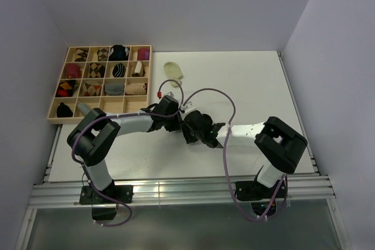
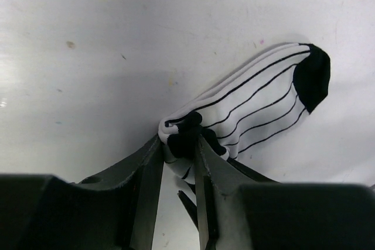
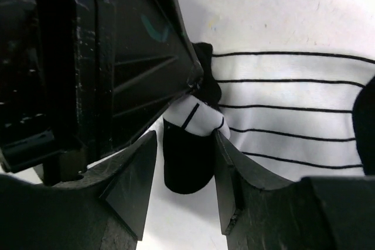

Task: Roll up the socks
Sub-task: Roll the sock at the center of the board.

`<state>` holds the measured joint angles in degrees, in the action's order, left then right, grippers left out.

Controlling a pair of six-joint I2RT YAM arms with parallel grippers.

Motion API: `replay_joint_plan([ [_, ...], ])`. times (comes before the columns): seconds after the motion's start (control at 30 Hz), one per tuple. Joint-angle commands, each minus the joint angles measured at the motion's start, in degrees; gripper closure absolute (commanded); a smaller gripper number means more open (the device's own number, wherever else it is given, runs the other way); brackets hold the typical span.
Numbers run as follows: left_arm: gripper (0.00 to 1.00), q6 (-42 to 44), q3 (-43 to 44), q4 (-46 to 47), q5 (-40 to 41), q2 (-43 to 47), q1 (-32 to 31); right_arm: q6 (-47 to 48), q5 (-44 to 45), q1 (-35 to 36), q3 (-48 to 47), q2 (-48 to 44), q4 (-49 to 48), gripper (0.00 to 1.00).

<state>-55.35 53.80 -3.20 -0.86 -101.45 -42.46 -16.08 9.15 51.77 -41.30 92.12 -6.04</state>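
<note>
The white sock with thin black stripes (image 2: 258, 100) lies on the white table, its black toe (image 2: 312, 77) at the far right. My left gripper (image 2: 179, 139) is shut on the sock's bunched, folded end. My right gripper (image 3: 185, 139) is open, its jaws on either side of the black end (image 3: 186, 165) of the same sock (image 3: 293, 115); the right finger touches it and a small gap shows on the left. In the top view both grippers (image 1: 179, 122) (image 1: 188, 130) meet at mid-table and hide this sock. The pale yellow-green sock (image 1: 174, 71) lies flat behind them.
A wooden compartment tray (image 1: 54, 117) with several rolled socks stands at the back left. The left gripper's black body (image 3: 117, 57) fills the upper left of the right wrist view, close to my right fingers. Purple cables (image 1: 205, 92) loop over both arms.
</note>
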Motion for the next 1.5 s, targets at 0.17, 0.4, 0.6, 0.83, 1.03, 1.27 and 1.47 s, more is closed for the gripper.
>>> replay_joint_plan([
  [0.17, 0.64, 0.3, -1.7, -5.3, 0.6, 3.4, -0.6, -2.7, 8.0, 2.1, -6.2, 8.5, 10.3, 0.78],
  [0.4, 0.42, -1.6, -3.4, -5.7, 3.8, 12.2, 1.5, -4.1, 1.8, 1.6, -5.3, 4.6, 10.8, 1.0],
  [0.6, 0.27, -4.3, -8.2, -3.7, 4.9, 21.5, 4.1, -6.2, -13.2, -1.8, -5.5, -0.4, 9.6, 1.0],
  [0.83, 0.18, -6.7, -15.6, 0.1, 3.8, 30.6, 4.1, -15.2, -37.8, -11.7, 0.8, -2.8, -3.4, 1.0],
  [1.03, 0.18, -9.7, -19.9, 4.4, 0.3, 31.2, 4.0, -24.2, -49.6, -16.7, 7.3, 0.5, -18.1, 1.0],
  [1.27, 0.18, -11.0, -20.0, 8.4, -2.1, 27.0, 3.2, -32.4, -55.3, -20.4, 11.4, 7.2, -33.4, 1.0],
  [1.47, 0.21, -12.1, -19.8, 9.4, -3.0, 23.5, 2.4, -39.9, -58.5, -23.7, 15.0, 13.3, -45.6, 1.0],
])
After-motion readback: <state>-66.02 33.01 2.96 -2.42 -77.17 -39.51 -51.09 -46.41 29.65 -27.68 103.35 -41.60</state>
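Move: The sock's rolled-up end lies on the board between the hands: about 2 cm to the right of the left hand, 1 cm back and 1 cm below, its fingers already around it; from the right hand it is some 2 cm to the left, 1 cm ahead and 1 cm below, between still-open fingertips. The black toe of the unrolled part lies roughly 8 cm to the right of the roll and 2 cm farther out. The tray's near right corner stands about 14 cm left of the left hand and 3 cm ahead. Forward and left by barely a centimetre, the right hand eases onto the roll and shuts, pinching its near end, then draws it back about 5 cm, the wrist swinging some 60 degrees until the fingers point mostly left and flatter. The left fingers open wide and let go; that hand arcs left and up over 8 cm, then sinks about 4 cm while drawing back, staying open. ##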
